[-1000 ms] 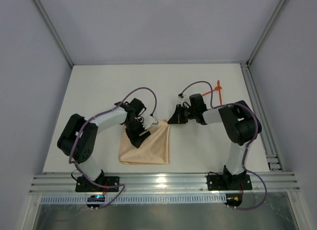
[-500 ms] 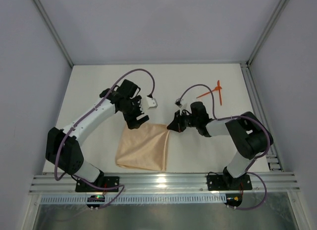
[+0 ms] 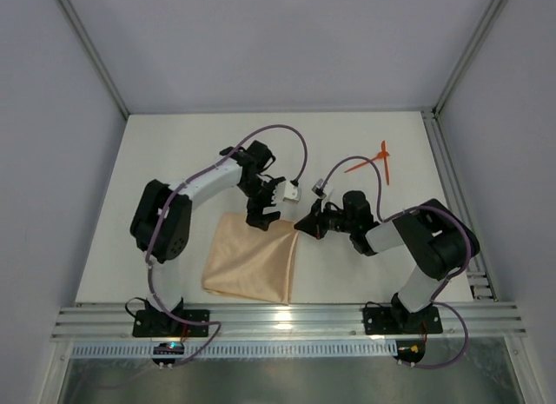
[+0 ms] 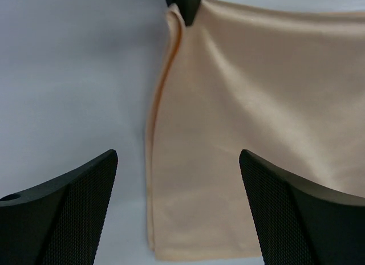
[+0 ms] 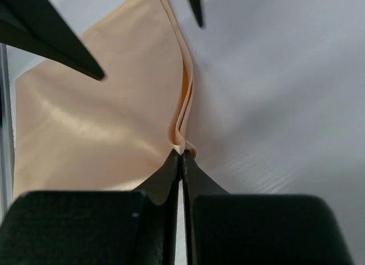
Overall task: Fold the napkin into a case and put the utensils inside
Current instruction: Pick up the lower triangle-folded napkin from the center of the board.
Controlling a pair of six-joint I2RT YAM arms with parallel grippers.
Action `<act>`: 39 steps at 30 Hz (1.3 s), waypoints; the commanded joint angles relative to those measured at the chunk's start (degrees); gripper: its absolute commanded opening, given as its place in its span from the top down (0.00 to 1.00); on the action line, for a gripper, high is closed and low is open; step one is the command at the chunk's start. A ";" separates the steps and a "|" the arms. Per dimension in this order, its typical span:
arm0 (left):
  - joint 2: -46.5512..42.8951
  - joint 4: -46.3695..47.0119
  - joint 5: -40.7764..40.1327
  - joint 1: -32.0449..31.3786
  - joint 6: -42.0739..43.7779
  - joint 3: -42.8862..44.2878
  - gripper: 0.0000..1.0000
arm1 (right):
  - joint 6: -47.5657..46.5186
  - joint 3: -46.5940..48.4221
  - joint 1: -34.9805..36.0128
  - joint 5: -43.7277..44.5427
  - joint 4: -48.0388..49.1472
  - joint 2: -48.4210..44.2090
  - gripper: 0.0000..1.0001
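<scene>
The peach-orange napkin (image 3: 252,265) lies folded on the white table, its layered edge running down the left in the left wrist view (image 4: 245,122). My right gripper (image 3: 301,227) is shut on the napkin's far right corner, where the cloth layers (image 5: 97,122) bunch at the tips (image 5: 182,154). My left gripper (image 3: 262,218) hovers open over the napkin's far edge with nothing between its jaws (image 4: 178,157). Two orange-red utensils (image 3: 373,163) lie crossed at the far right, away from both grippers.
An aluminium rail (image 3: 278,321) runs along the near table edge, and another rail (image 3: 456,204) along the right side. Grey walls enclose the table on three sides. Both arms' purple cables (image 3: 291,139) loop above the middle of the table.
My left gripper opened wider and swung right to the napkin's far edge. The right gripper kept its pinch on the corner and moved slightly nearer.
</scene>
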 commanded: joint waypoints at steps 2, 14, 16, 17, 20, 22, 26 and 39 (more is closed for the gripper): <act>9.65 4.58 10.63 -0.07 2.33 8.86 0.10 | -4.16 -1.19 0.48 -3.22 11.97 -0.62 0.97; 15.73 -2.62 16.27 -2.44 6.18 9.94 0.19 | -8.29 -4.36 2.24 -6.74 18.22 -2.20 0.97; 15.99 -6.48 16.19 -2.88 8.49 8.89 0.28 | -8.47 -4.53 2.24 -6.21 18.31 -2.20 0.97; 15.99 -6.94 16.45 -3.06 8.85 8.19 0.34 | -8.38 -4.53 2.16 -6.21 18.57 -2.29 0.97; 15.73 -7.91 16.28 -3.15 8.77 5.90 0.44 | -8.38 -5.06 2.15 -6.13 19.36 -2.90 0.97; 15.56 -6.16 15.58 -3.15 6.49 5.20 0.48 | -8.47 -5.50 2.24 -6.30 20.06 -3.25 0.97; 17.48 -4.12 13.99 -3.06 3.31 7.46 0.62 | -9.86 -6.38 2.16 -5.95 20.42 -4.31 0.97; 18.11 -0.37 2.41 -2.80 -2.04 13.46 1.00 | -10.32 -5.07 1.19 -3.14 16.56 -4.58 0.97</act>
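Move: The napkin's far edge, just left of the corner that the right fingers already pinch, lies roughly 5 cm to the left hand's right, 2 cm back and 7 cm below its open fingers. The pinched corner is about 8 cm to that hand's right, 1 cm back and 4 cm below, and the napkin's middle some 10 cm back, 3 cm left and 8 cm below. From the right hand, that piece of edge is about 3 cm left, 1 cm back and 3 cm down. The napkin's edge beside the held corner gets a second grip: the left hand drops about 6 cm while sliding some 5 cm right towards the right fingers, swings back over the cloth and closes from wide open to pinch it, then eases forward about 3 cm. The right hand keeps its pinch, rising 3 cm and rolling about 20 degrees while drawing slightly back. ##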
